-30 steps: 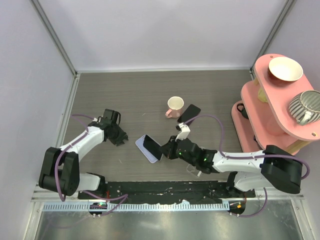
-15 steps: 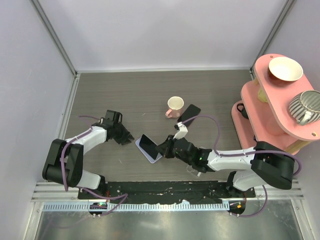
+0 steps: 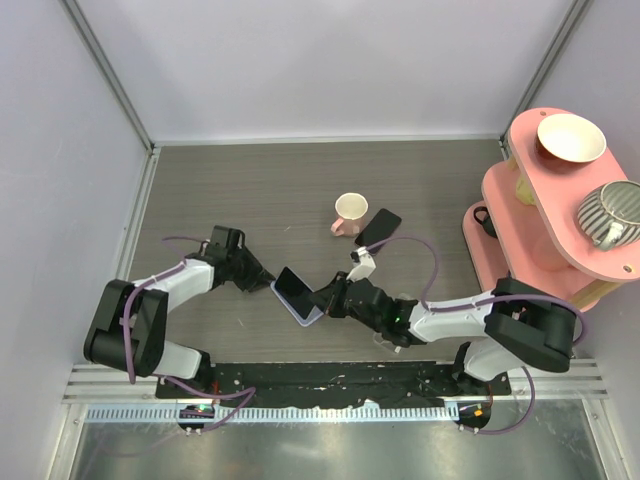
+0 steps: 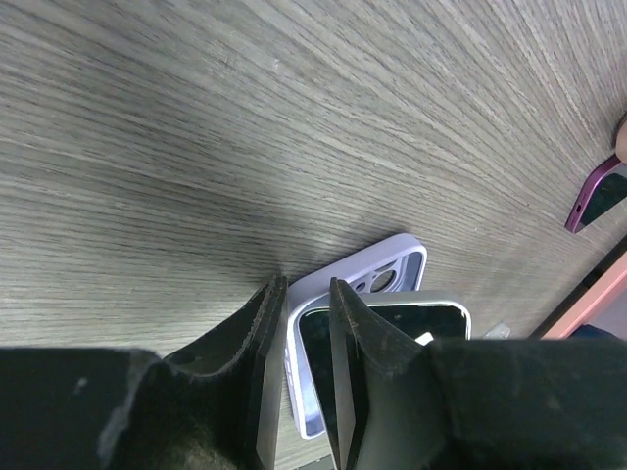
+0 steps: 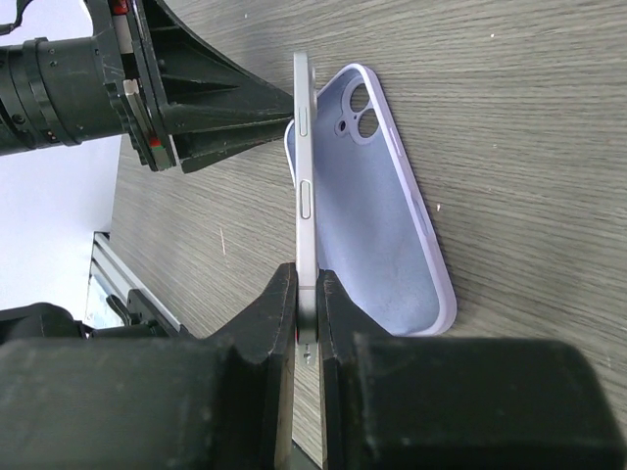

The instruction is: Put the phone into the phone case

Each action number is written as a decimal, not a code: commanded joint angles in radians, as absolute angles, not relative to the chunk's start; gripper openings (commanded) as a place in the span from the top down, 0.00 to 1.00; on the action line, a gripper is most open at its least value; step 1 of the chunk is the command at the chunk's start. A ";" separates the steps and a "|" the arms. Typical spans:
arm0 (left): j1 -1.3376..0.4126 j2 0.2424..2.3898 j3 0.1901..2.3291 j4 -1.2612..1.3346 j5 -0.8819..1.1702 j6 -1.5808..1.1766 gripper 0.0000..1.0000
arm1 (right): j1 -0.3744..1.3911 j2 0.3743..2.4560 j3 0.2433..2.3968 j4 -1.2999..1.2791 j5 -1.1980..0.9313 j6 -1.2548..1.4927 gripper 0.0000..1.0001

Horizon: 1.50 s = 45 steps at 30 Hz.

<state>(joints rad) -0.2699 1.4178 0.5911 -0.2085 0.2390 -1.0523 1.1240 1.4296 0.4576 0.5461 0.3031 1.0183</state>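
The lavender phone case (image 3: 308, 312) lies open side up on the table. The phone (image 3: 293, 288), dark screen showing, stands tilted with one long edge down in the case. My right gripper (image 3: 328, 298) is shut on the phone's near end; in the right wrist view the phone (image 5: 305, 147) is edge-on between the fingers, with the case (image 5: 377, 206) beside it. My left gripper (image 3: 268, 280) is at the case's far-left edge. Its jaws (image 4: 306, 286) stand narrowly open, straddling the case's rim (image 4: 392, 257), and one finger (image 4: 348, 333) overlaps the phone's screen (image 4: 416, 325).
A pink mug (image 3: 349, 212) and a dark slab with a purple edge (image 3: 378, 227) lie behind the phone. A pink rack (image 3: 520, 205) at the right carries a bowl (image 3: 570, 138) and a striped cup (image 3: 610, 212). Grey walls close the left and back.
My left gripper has slid right up to the case and its jaws have narrowed a little. The right gripper has tilted the phone slightly, towards it.
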 commanded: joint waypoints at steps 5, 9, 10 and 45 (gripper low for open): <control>-0.287 1.439 0.538 -0.250 0.227 -1.046 0.72 | 1.127 1.503 0.451 0.578 0.288 1.032 0.99; -0.293 1.437 0.534 -0.249 0.227 -1.043 0.76 | 1.126 1.514 0.445 0.575 0.291 1.046 0.99; -0.295 1.436 0.531 -0.250 0.227 -1.040 0.78 | 1.126 1.519 0.442 0.575 0.290 1.051 0.99; -0.327 1.413 0.526 -0.310 0.150 -1.058 1.00 | 1.143 1.491 0.590 0.189 0.293 0.963 0.46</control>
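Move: The purple case lies flat under the tilted phone whose near end the right fingers already pinch; its middle is about 6 cm to the right hand's left, 2 cm ahead and 6 cm below. From the left hand, poised at the case's far-left corner, that middle is some 7 cm right, 3 cm back, 1 cm lower. From the right hand, the mug stands about 22 cm ahead, 7 cm right; the black phone 20 cm ahead, 16 cm right. The phone's pinched near end is lowered towards the case, slowly for some 2 cm; then the right fingers let go, spreading to about half open as the hand drops on to about 5 cm in all, tips down some 10 degrees and eases back slightly, ending astride the near end. Meanwhile the left hand stays at the case's far-left corner and shuts its fingertips. ##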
